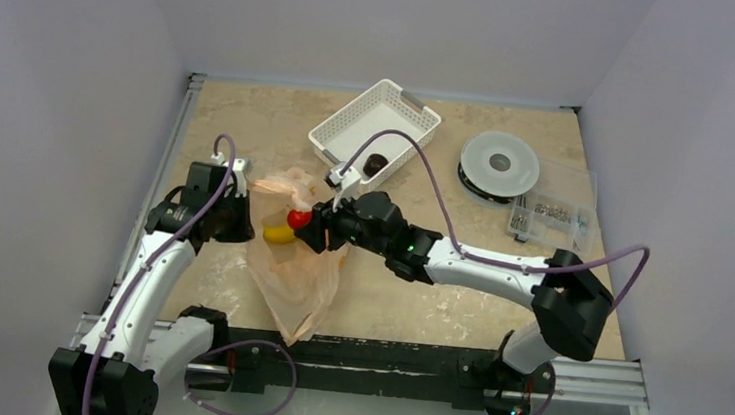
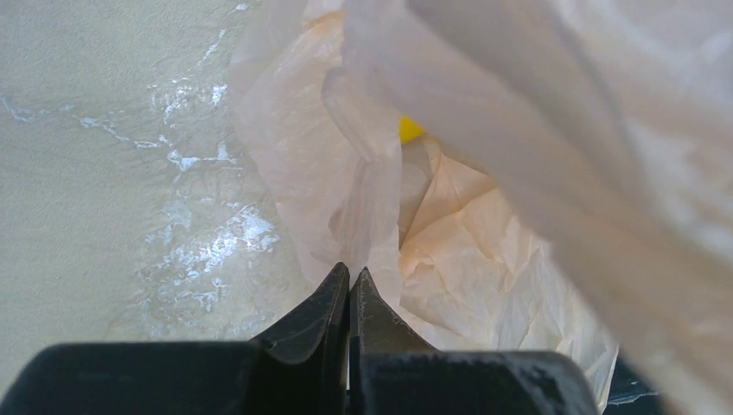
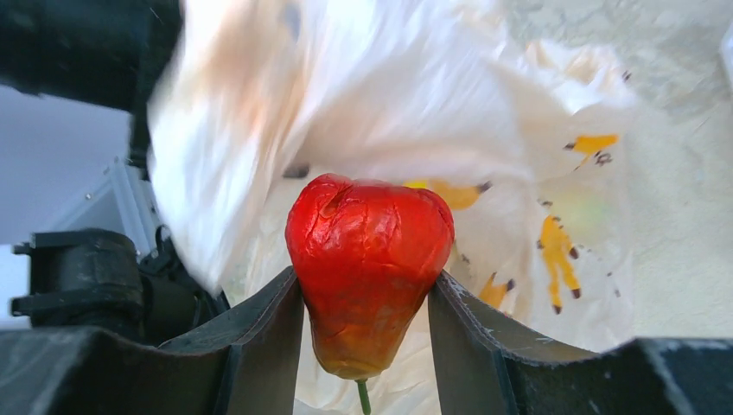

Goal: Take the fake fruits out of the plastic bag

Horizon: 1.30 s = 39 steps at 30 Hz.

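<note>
The pale-orange plastic bag (image 1: 293,271) lies on the table between the arms, its mouth toward the back. My left gripper (image 2: 349,275) is shut on a fold of the bag (image 2: 363,190) at its left rim. A red-orange fruit (image 3: 367,259) sits between the two fingers of my right gripper (image 3: 366,285), which is shut on it just at the bag's mouth (image 1: 299,219). A yellow fruit (image 1: 279,234) lies inside the bag and peeks out in the left wrist view (image 2: 410,130). A dark brown-maroon fruit (image 1: 375,164) lies in the white basket (image 1: 351,126).
A grey tape spool (image 1: 499,164) and a clear box of small parts (image 1: 548,215) stand at the back right. The right arm stretches across the table's middle toward the bag. A metal rail runs along the table's left edge (image 1: 170,150).
</note>
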Motion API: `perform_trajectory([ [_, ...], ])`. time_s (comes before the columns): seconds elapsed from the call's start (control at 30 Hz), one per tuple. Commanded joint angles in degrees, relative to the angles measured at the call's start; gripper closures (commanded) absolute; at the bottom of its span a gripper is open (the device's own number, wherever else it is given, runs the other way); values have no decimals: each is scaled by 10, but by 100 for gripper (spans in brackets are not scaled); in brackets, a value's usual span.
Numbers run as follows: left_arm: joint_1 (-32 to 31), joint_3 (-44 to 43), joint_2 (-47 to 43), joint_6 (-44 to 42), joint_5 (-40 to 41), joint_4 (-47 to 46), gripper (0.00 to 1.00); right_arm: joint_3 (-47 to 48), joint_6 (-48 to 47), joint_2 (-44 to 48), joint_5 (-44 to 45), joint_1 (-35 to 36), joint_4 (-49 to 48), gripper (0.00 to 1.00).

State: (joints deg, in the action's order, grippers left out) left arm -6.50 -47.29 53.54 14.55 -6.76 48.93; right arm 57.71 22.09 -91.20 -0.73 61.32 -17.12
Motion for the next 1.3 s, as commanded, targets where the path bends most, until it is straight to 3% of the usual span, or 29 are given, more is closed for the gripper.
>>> perform_trajectory([
  [0.0,-4,-11,-11,8,9,-4,100,-28,17,67,11,-41,-27,100],
  [0.13,-5,-11,-12,9,12,-3,100,-136,59,141,-40,-119,-124,100],
  [0.33,-5,-12,-11,9,11,-3,100,-99,64,144,86,-198,-8,100],
  [0.53,-6,-11,-12,9,11,-4,100,94,-49,-1,194,-264,99,100],
  [0.7,-6,-11,-9,10,14,-2,100,290,-52,-155,138,-320,169,100],
  [0.97,-8,-12,-3,9,11,-2,100,594,-57,-374,141,-339,319,100],
  [1.1,-8,-14,-1,8,10,-3,100,652,-36,-427,177,-338,369,98],
  [1.27,-7,-14,1,8,8,-3,100,595,-33,-418,204,-330,349,91],
])
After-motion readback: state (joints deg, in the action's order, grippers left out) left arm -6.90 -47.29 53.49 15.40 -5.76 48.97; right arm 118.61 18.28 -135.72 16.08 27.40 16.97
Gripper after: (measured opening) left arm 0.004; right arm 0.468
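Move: The right hand, already gripping the red pepper, has the white basket it is bound for some 37 cm ahead and 13 cm to its right, about 15 cm lower. In the basket's near part sits the dark fruit, roughly 29 cm ahead, 13 cm right and 15 cm down. The banana lies in the bag some 9 cm ahead, 4 cm left and 16 cm below. From the left hand, the basket is about 38 cm ahead, 23 cm right and 9 cm down. Keeping the red pepper pinched, the right hand carries it off the bag, lifting a little and swinging right, then sweeps forward past the dark fruit to over the basket's floor: about 37 cm forward and 17 cm right in all. It turns about 45 degrees clockwise on the way, then sinks some 10 cm at the end, fingers still shut on the pepper. ##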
